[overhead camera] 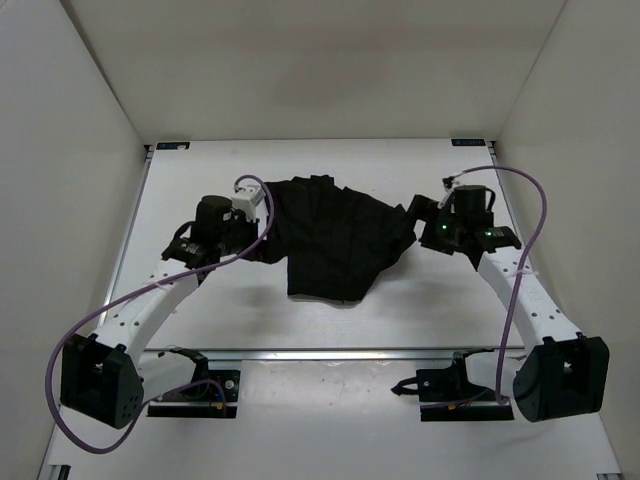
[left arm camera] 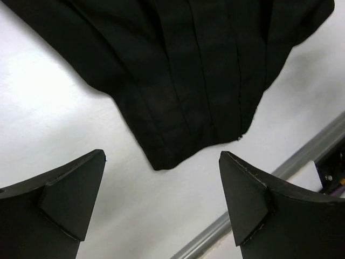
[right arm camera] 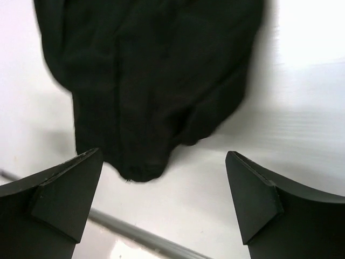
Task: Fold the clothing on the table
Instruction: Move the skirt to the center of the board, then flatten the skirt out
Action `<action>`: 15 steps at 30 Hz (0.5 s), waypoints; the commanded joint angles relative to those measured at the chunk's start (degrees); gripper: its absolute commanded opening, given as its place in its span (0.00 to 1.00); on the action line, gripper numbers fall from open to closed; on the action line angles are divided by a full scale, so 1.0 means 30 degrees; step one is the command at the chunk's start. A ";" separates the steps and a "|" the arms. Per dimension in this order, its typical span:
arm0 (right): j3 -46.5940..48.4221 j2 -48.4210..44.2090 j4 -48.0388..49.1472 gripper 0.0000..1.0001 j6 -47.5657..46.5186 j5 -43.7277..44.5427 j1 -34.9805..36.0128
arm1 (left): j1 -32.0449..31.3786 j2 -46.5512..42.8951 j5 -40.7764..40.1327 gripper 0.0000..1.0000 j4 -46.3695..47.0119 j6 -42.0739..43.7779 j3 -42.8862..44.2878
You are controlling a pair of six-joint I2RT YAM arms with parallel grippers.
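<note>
The clothing [overhead camera: 335, 240] is a black pleated garment lying crumpled in the middle of the white table [overhead camera: 200, 310]. My left gripper [overhead camera: 260, 238] sits at its left edge and my right gripper [overhead camera: 420, 228] at its right edge. In the left wrist view the clothing [left arm camera: 188, 70] fills the top, one corner reaching down between the open left gripper [left arm camera: 162, 156] fingers, which hold nothing. The right wrist view shows the clothing [right arm camera: 151, 70] just ahead of the open right gripper [right arm camera: 164, 152], its jaws wide apart and holding nothing.
A silver rail [overhead camera: 340, 352] runs along the table's near edge, also seen as the rail [left arm camera: 302, 156] and the rail [right arm camera: 140, 232]. White enclosure walls [overhead camera: 70, 150] stand on three sides. Purple cables [overhead camera: 540, 215] loop off both arms.
</note>
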 commanded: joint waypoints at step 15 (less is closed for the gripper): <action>0.0626 0.5446 0.0060 0.73 0.2010 0.1846 0.7888 | 0.0745 -0.0706 0.0546 0.98 0.1070 -0.1667 -0.2378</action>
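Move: From the right gripper, the right end of the skirt's near hem is about 14 cm to the left and 7 cm back, some 16 cm below; the skirt's right-hand corner is about 8 cm ahead and 3 cm left. From the left gripper, the hem's left corner is roughly 6 cm to the right, 2 cm back and 16 cm below, with the hem's right end about 22 cm right and 4 cm back, and the skirt's far left corner 25 cm ahead and 1 cm right. Sweep the right gripper left about 11 cm over the skirt towards the right end of its near hem, drawing back some 6 cm and sinking about 9 cm, mostly late. Tip its fingers down and turn them counter-clockwise, each nearly 20 degrees, while narrowing them partway. Meanwhile lower the wide-open left gripper about 4.5 cm towards the hem's left corner, easing slightly back and tipping it down a little. ##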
